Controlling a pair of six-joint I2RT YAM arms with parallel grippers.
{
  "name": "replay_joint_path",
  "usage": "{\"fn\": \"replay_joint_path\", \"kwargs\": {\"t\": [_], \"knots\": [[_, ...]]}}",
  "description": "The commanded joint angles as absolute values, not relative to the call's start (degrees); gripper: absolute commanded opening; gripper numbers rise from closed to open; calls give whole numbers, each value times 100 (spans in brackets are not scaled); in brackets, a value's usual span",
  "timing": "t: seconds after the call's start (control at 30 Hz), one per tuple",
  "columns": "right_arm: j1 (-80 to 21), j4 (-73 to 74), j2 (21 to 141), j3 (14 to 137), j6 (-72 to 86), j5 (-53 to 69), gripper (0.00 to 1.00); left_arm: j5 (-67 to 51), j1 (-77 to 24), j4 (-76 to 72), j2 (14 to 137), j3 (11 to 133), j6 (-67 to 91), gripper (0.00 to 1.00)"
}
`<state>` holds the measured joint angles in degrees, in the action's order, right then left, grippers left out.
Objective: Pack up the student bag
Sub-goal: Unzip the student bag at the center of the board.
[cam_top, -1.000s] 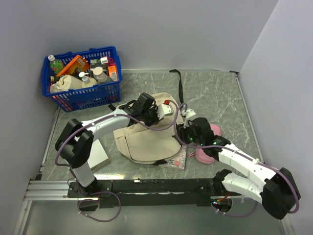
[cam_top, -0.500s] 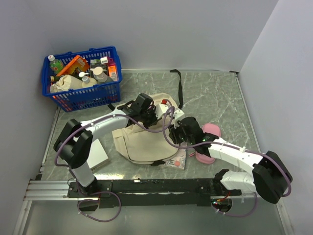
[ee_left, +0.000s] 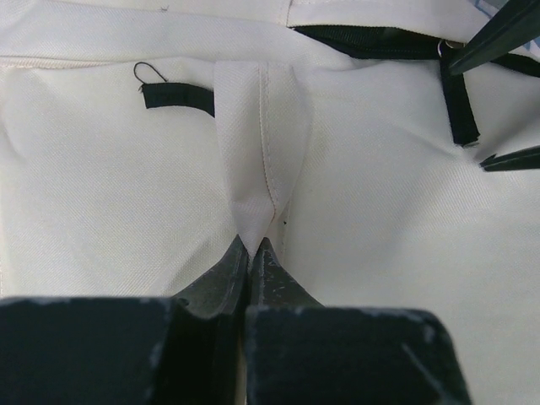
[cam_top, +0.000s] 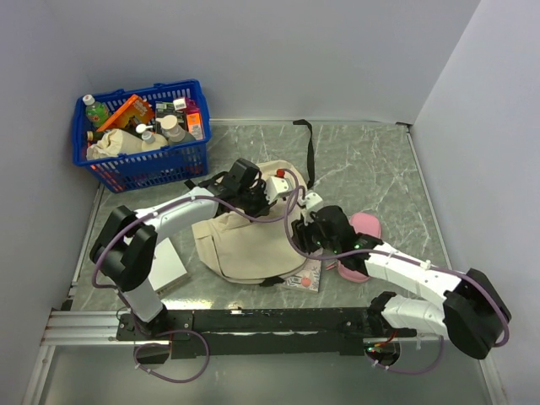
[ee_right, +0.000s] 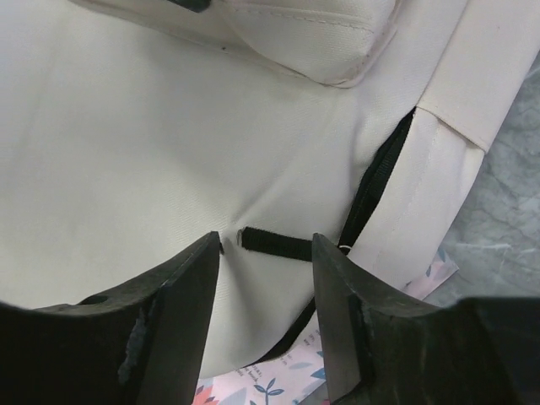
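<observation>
The student bag (cam_top: 240, 249), a cream fabric backpack with black straps, lies slumped in the middle of the table. My left gripper (cam_top: 256, 196) sits at its top edge and is shut on a raised fold of the cream fabric (ee_left: 253, 211). My right gripper (cam_top: 301, 234) is over the bag's right side. It is open (ee_right: 266, 240), its fingers (ee_right: 181, 295) standing either side of a short black pull tab (ee_right: 274, 245) without touching it. A black zip line (ee_right: 375, 186) runs down just right of that tab. The bag's inside is hidden.
A blue basket (cam_top: 139, 139) full of bottles and packets stands at the back left. A pink pouch (cam_top: 363, 232) lies right of the bag, partly under my right arm. A floral booklet (cam_top: 305, 274) pokes out below the bag, and a white book (cam_top: 169, 266) lies to its left.
My right gripper has barely moved over the bag's right edge and its jaws have widened. The left gripper keeps its pinch and has held the fabric in place.
</observation>
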<state>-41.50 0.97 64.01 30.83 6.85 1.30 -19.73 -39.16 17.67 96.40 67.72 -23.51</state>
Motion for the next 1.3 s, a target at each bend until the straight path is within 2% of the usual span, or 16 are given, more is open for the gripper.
{"fn": "replay_joint_path", "kwargs": {"t": [0.0,0.17,0.37,0.47,0.5,0.6,0.73,1.0,1.27], "knots": [[-4105,-106,6082,2953,765,395,56,-2434,-3911,1942,9264,6803,-2531,1],[-4104,-149,6301,3006,738,466,56,-2619,-3911,2153,9194,6820,-2619,1],[-4104,-141,6556,3146,668,756,50,-2628,-3911,2197,9158,6829,-2628,1],[-4113,-141,6618,3138,720,888,42,-2575,-3911,2162,9184,6838,-2602,1],[-4113,-115,6618,3120,747,862,35,-2566,-3911,2145,9185,6855,-2593,1],[-4122,-106,6496,3068,852,678,22,-2558,-3911,2118,9246,6908,-2558,1],[-4113,-26,6180,3050,958,318,10,-2549,-3911,2127,9343,6978,-2531,1],[-4113,255,5265,2883,1213,18,3,-2085,-3911,1881,9545,6935,-2339,1],[-4139,605,5072,2638,1722,158,0,-1784,-3894,1529,9791,7233,-1768,1]]}}
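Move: The black zipper pull tab lies between the right hand's open fingertips, about 2 cm below, 1 cm back and 1 cm left of the hand; its metal slider is some 2 cm forward and 2 cm right of the tab. From the right hand, the flowered book is roughly 8 cm back, 2 cm right and the pink case 17 cm right, 2 cm back, both some 7 cm lower. From the left hand, the tab is about 7 cm back and 9 cm right, slightly lower. The right fingers, open astride the zipper tab, ease about 2 cm back, down and left onto it and shut, pinching it by the tips; then the hand lifts roughly 5 cm, drifting about 2 cm right, and starts to sink again. The left hand keeps its pinch on the bag's cloth fold, giving under 2 cm back and partly returning. ##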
